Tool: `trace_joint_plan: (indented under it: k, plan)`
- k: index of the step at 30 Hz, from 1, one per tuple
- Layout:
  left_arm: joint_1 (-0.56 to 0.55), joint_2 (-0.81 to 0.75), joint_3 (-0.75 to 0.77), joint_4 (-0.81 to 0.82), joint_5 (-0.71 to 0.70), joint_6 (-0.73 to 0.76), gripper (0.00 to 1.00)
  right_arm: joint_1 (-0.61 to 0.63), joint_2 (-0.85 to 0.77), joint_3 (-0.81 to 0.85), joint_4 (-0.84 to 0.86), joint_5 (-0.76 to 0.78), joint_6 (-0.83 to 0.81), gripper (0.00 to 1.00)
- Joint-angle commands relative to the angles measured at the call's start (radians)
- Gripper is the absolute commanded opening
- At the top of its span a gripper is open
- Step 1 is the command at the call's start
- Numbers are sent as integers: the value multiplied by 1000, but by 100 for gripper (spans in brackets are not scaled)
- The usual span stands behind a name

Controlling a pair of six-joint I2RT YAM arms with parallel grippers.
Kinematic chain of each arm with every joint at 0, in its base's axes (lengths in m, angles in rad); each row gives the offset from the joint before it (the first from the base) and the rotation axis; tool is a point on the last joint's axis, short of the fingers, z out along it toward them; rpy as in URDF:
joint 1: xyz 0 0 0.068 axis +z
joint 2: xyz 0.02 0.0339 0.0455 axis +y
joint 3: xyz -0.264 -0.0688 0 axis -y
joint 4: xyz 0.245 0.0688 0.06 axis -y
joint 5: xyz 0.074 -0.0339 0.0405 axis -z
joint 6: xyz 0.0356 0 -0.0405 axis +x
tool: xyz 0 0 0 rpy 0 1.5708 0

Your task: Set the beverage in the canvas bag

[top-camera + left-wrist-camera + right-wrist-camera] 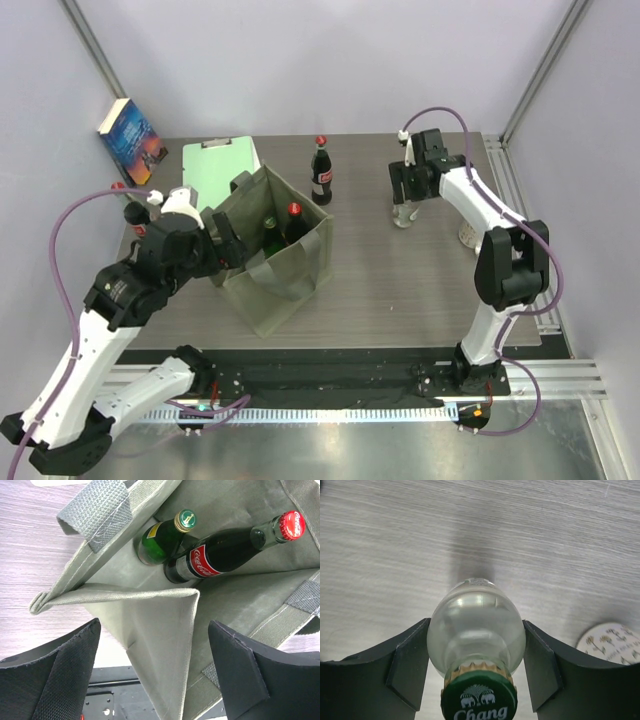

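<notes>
The olive-grey canvas bag (275, 265) stands open in the middle of the table. It holds a green bottle (160, 542) and a cola bottle (225, 555) with a red cap. My left gripper (154, 630) is open at the bag's left side (228, 245), with the bag's wall (150, 625) between its spread fingers and touching neither. My right gripper (476, 630) is shut on a clear glass bottle (476, 625) with a green Chang cap, which is held up off the table, over its right (403, 213) part.
Another cola bottle (321, 173) stands behind the bag. A mint-green clipboard (215, 170) lies at the back left, and a book (131, 130) leans on the wall. A further red-capped bottle (130, 205) is partly hidden by the left arm. A white patterned cup (468, 235) stands right of the clear bottle.
</notes>
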Motion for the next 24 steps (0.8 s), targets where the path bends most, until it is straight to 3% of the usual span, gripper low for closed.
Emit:
trace_joint_plan:
  k: [1,9,12,19,24]
  plan:
    - [-4,12,-7,50,21,-16,86,25,-142,153,-56,45,18,1]
    - [-4,7,-39,77,56,-13,64,96,-208,362,-214,92,21,1]
    - [-4,4,-39,77,68,-15,49,143,-211,463,-271,92,21,1]
    - [-4,-11,-32,68,70,-28,0,260,-177,716,-352,102,44,1]
    - [-4,-16,-29,71,90,-38,0,372,-180,832,-292,91,56,1]
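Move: The clear soda water bottle is already in the right hand's grip; the canvas bag it is meant for has its middle about 36 cm to the left, 17 cm nearer the base and roughly level. The Coke on the table stands 23 cm left and 8 cm farther out, the mug 20 cm right and 5 cm nearer. For the left hand, the bag's folded edge hangs between its open fingers, barely 2 cm to the right and 1 cm lower. Upward and fast, the right hand hoists the gripped soda water bottle some 26 cm, then adds a leftward swing of about 10 cm towards the bag, drawing back slightly while its fingertips tilt up and outward by about 20 degrees. The left hand eases 2 cm right, dips a little and shuts its wide-open fingers, pinching the bag's folded edge. ##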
